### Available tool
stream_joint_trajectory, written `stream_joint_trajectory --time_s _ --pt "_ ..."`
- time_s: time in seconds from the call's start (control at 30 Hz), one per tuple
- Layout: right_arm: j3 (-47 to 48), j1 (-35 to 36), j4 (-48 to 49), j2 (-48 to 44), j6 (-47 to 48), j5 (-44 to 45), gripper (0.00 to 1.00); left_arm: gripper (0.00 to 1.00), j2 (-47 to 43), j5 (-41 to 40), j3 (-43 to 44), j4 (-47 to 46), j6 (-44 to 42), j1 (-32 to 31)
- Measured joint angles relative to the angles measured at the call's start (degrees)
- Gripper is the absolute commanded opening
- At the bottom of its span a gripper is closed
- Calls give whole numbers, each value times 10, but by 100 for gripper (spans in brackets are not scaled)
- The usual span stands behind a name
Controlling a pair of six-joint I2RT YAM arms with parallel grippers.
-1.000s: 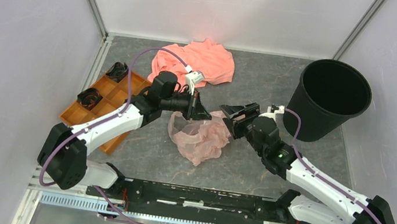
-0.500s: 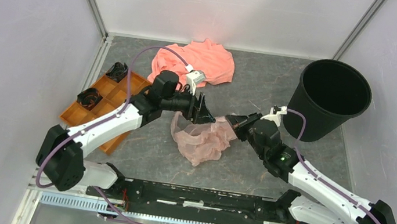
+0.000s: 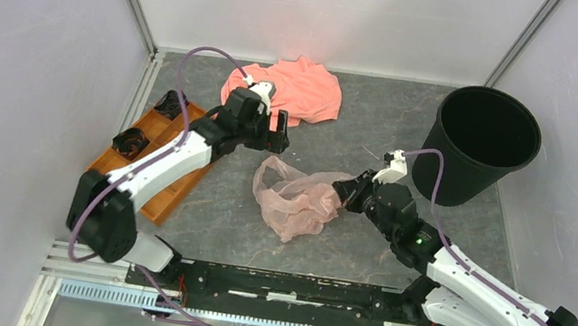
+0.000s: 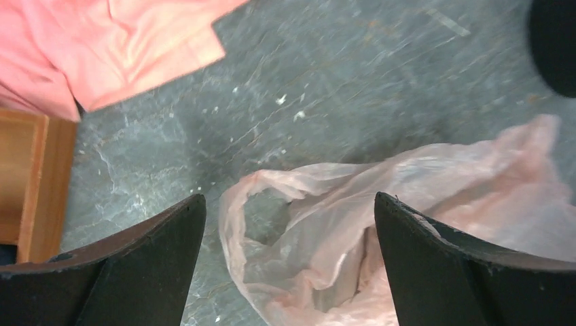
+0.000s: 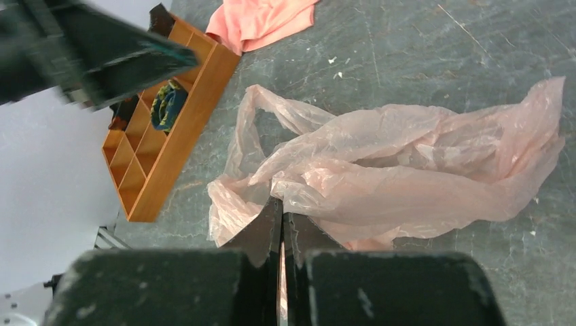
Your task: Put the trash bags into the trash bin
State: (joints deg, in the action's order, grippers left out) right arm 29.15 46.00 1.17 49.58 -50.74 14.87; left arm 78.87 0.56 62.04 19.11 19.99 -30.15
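The pale pink, wrinkled trash bag [image 3: 297, 200] lies crumpled on the grey table between the two arms. My right gripper [image 3: 342, 194] is shut on the bag's right-hand edge; in the right wrist view a strip of pink film is pinched between the closed fingers of the right gripper [image 5: 282, 204], with the rest of the bag [image 5: 407, 163] spread beyond them. My left gripper [image 3: 280, 132] hangs open above and behind the bag's left end, holding nothing. Through the left gripper [image 4: 289, 197] the bag [image 4: 421, 176] lies loose below. The black trash bin [image 3: 471, 178] stands upright at the back right.
A salmon-orange cloth [image 3: 292, 87] lies bunched at the back centre. An orange compartment tray [image 3: 154, 157] with small dark items sits along the left wall, under the left arm. White walls close in the table on three sides.
The left gripper opened, let go of the bag and drew back toward the cloth. The right gripper shut on the bag's right edge and shifted slightly right.
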Motion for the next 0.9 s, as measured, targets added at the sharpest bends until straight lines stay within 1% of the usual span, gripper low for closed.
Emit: stream_joint_trajectory --time_s 0.1,0.2,0.23,0.33,0.37,0.43,0.6,0.83,0.9 --pt "0 0 13 -5 36 -18 1 86 71 31 20 25 1 28" --pt "0 0 24 -5 62 -33 1 84 127 73 22 47 1 56" --pt "0 0 26 -5 68 -38 1 86 139 84 22 54 1 63" --pt "-1 0 31 -7 82 -47 1 95 155 111 22 71 1 75" --pt "-2 0 31 -9 87 -49 1 97 156 123 22 75 0 75" --pt "-3 0 31 -14 94 -50 1 96 159 146 27 82 0 75" --pt "-9 0 32 -38 115 -52 1 85 188 180 42 78 0 75" --pt "-15 0 46 -45 127 -58 1 75 247 196 69 78 0 75" --pt "-18 0 51 -45 128 -63 1 74 261 205 75 74 0 75"
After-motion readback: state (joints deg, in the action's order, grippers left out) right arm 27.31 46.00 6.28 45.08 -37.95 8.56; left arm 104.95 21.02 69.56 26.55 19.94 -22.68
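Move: Just back from and beneath the open left hand is the trash bag's loose handle loop: about 4 cm back, 2 cm to its left and 15 cm down. At about the same depth below, the bag's bulk lies some 12 cm back and 5 cm to the right, and the coral cloth about 14 cm ahead, 1 cm left. From the right hand, which already pinches the bag, the loop is roughly 8 cm ahead, 15 cm left and 14 cm down. Dropping about 13 cm towards the bag's handle loop, the left hand goes down fast at first, checks, then sinks more slowly as its fingers tip some 30 degrees further downward and close partway around the loop, without pinching it. The right hand keeps the bag pinched, lifts a couple of centimetres, tilts up slightly and turns a little counter-clockwise. ##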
